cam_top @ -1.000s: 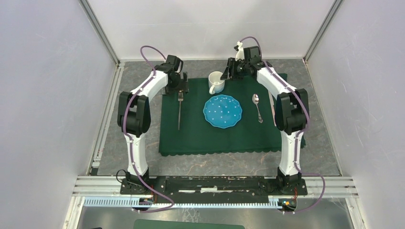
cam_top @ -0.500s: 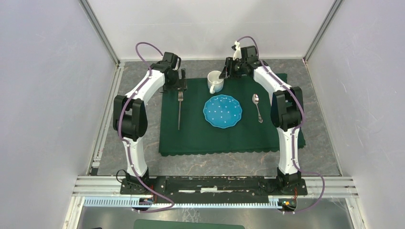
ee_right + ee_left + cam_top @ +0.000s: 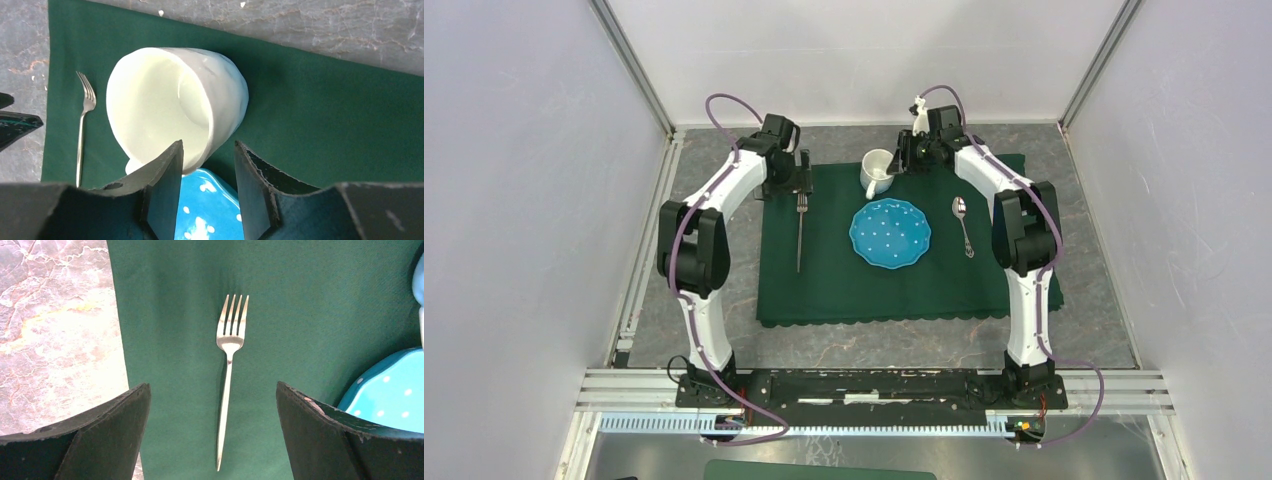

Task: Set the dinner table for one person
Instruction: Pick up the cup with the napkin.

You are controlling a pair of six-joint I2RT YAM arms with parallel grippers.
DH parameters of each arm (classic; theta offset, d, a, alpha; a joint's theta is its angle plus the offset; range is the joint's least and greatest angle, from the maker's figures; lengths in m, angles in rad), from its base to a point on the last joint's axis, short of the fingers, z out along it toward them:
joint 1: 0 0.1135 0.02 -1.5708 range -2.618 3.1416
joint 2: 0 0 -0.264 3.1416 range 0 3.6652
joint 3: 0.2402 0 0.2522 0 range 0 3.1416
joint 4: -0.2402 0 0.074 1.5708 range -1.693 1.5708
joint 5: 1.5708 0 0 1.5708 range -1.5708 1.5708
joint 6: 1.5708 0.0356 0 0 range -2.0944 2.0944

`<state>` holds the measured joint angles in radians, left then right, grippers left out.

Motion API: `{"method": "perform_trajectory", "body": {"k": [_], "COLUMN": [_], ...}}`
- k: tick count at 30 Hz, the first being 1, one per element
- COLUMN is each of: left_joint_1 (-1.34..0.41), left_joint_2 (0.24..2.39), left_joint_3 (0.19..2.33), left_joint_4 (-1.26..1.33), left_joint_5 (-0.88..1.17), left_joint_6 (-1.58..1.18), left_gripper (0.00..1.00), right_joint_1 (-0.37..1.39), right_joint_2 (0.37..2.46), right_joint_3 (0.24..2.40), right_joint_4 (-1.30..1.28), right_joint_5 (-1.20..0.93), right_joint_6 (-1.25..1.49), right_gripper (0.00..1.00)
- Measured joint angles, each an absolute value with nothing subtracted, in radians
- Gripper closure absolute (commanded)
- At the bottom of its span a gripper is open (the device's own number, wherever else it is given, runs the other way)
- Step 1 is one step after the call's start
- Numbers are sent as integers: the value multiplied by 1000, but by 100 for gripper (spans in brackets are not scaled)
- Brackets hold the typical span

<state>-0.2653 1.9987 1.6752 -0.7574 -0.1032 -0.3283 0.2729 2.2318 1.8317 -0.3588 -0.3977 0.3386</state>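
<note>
The dinner table [image 3: 874, 345] carries a dark green cloth [image 3: 844, 290]. On the cloth lie a fork [image 3: 800, 235], a blue dotted plate [image 3: 890, 233] and a spoon [image 3: 963, 225]. A white mug [image 3: 877, 172] stands behind the plate. My left gripper [image 3: 802, 174] hovers open over the fork's tines. In the left wrist view the fork [image 3: 227, 380] lies between the spread fingers, untouched. My right gripper [image 3: 208, 143] is open and straddles the mug's [image 3: 175, 100] near wall. One finger is over the mug's mouth and the other stays outside, apart from the wall.
White walls and metal rails enclose the table [image 3: 325, 25] on three sides. The cloth's far edge runs close behind the mug. The plate's [image 3: 210, 210] rim lies just under my right fingers. Grey table [image 3: 50, 315] shows left of the cloth.
My left arm drew slightly back and left above the fork's tines. My right gripper edged closer onto the mug's rim, its jaws a little narrower. The mug has shifted slightly.
</note>
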Motion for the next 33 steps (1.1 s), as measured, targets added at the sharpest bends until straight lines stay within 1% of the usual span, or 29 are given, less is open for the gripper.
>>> {"method": "perform_trajectory", "body": {"k": [5, 8, 15, 20, 33], "left_joint_1": [-263, -259, -255, -251, -244], "left_joint_2": [1977, 1964, 1961, 1961, 1961], "left_joint_3": [1645, 1617, 1598, 1597, 1598], "left_joint_4": [-752, -751, -748, -746, -735], "left_joint_5": [-103, -103, -102, -102, -95], "left_joint_6": [-328, -328, -328, -328, -328], "left_gripper": [0, 0, 0, 0, 0], "right_joint_1": [273, 273, 270, 270, 270], "right_joint_2": [2209, 2204, 2188, 2179, 2179], "right_joint_3": [1760, 1716, 1687, 1686, 1688], "right_joint_4": [-352, -353, -329, -328, -331], "right_joint_5": [-378, -362, -353, -339, -336], "right_joint_6": [323, 314, 331, 329, 336], "right_gripper": [58, 65, 88, 100, 100]}}
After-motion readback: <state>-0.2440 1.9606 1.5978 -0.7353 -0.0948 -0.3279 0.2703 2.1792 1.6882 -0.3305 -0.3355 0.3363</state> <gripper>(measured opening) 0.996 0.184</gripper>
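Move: To the left of the right hand, about 4 cm away and level with it fore and aft, stands the cup, its middle some 6 cm lower. From this hand the plate is straight back about 13 cm; the spoon lies roughly 17 cm to the right and 12 cm back, both about 10 cm down. For the left hand, waiting with open fingers, the cup is some 21 cm to the right and 3 cm farther out. Dipping about 4 cm with one finger on either side of the cup's near right rim, the right hand also draws back some 2.5 cm and slightly right while its half-open fingers close and pinch the cup wall. It comes back up about 1 cm, then holds still with that grip. The open left hand eases back 1.5 cm. ##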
